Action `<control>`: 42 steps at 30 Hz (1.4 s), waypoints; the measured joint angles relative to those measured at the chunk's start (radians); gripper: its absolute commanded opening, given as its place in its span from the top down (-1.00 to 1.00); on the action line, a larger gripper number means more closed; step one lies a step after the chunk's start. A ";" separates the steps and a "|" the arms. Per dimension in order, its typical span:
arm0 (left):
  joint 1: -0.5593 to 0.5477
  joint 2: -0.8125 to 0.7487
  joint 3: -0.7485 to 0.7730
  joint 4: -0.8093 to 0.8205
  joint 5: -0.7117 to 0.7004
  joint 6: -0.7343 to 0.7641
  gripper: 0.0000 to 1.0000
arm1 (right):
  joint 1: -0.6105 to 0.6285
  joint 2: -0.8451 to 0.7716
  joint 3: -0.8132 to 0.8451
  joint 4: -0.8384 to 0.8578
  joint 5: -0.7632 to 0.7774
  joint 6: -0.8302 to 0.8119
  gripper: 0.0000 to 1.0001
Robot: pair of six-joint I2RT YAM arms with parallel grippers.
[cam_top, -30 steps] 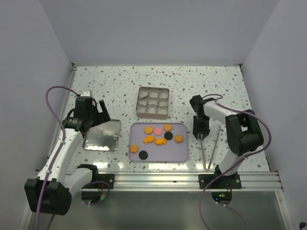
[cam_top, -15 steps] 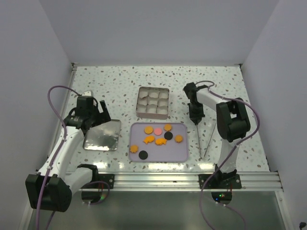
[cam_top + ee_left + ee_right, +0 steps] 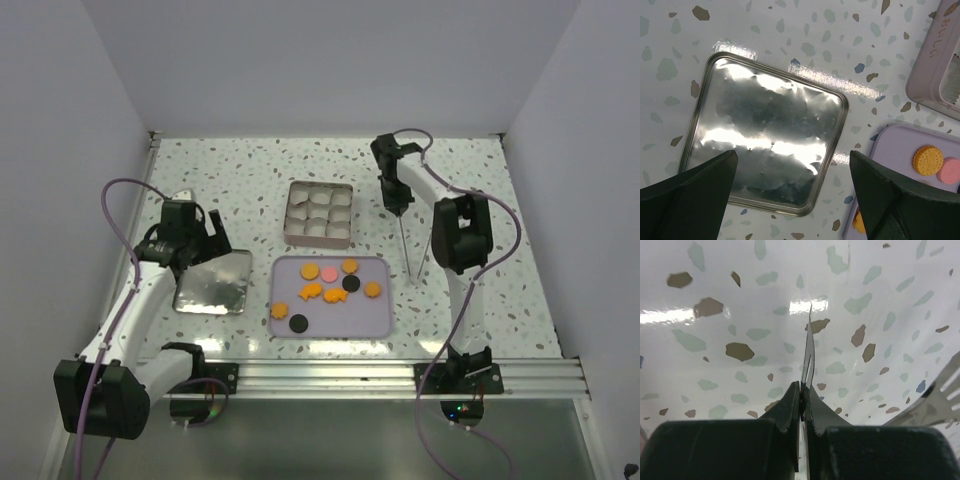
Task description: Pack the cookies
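Observation:
The cookies [image 3: 328,284] lie on a lavender tray [image 3: 372,316]: several orange ones, one pink and two black. In the left wrist view an orange cookie [image 3: 927,160] and the pink one [image 3: 951,170] show at the right edge. My right gripper [image 3: 398,205] is at the back right of the table, shut on thin metal tongs [image 3: 408,255] that trail toward the near side. The right wrist view shows the tongs [image 3: 809,350] edge-on, pinched between the fingers of the right gripper [image 3: 802,390]. My left gripper [image 3: 792,165] hangs open above a shiny square lid [image 3: 765,135].
A square metal tin [image 3: 320,213] with white compartments stands behind the tray. The lid [image 3: 212,283] lies left of the tray. A slotted metal piece [image 3: 940,400] shows at the right edge of the right wrist view. White walls close in the table on three sides.
My right gripper has closed on the tongs and carried them from beside the tray toward the back of the table. The left arm has hardly moved.

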 measured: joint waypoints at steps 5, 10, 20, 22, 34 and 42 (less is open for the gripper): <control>0.000 0.008 0.000 0.000 0.000 0.000 -1.00 | 0.008 0.003 0.054 0.007 0.000 -0.011 -0.09; 0.000 0.008 0.000 0.000 0.000 0.000 -1.00 | 0.016 -0.019 0.032 0.008 0.001 -0.020 -0.39; 0.000 0.008 0.000 0.002 0.004 0.000 -1.00 | 0.018 -0.274 -0.030 -0.023 -0.002 -0.006 -0.49; 0.000 0.007 0.000 0.002 0.004 0.000 -1.00 | 0.017 -0.351 -0.096 -0.026 -0.001 0.010 -0.50; -0.002 -0.027 0.000 0.002 0.004 0.000 -1.00 | -0.006 -0.540 -0.590 0.010 -0.179 0.112 -0.62; -0.042 -0.037 -0.002 0.002 -0.009 0.000 -1.00 | -0.037 -0.555 -0.676 0.069 -0.233 0.130 -0.82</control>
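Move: My right hand still pinches the far end of the tongs' left leg, a few centimetres above the table. The tongs' hinged end, where I go next, lies about 20 cm back, 3 cm to the right and 3 cm lower. The cookie box stands level with my hand, some 23 cm left; the middle of the lavender tray is 24 cm back and 20 cm left. From my left hand the hinged end is roughly 50 cm right, 3 cm back and 12 cm below. I open my right fingers to let go of the tongs' leg, after a last nudge forward, and lift about 11 cm clear. Then I swing back some 15 cm over the tongs towards their hinged end and sink most of the way down again, fingers spreading nearly wide and the wrist rolling about 15 degrees so its left side rises, to hover just above the hinge. ##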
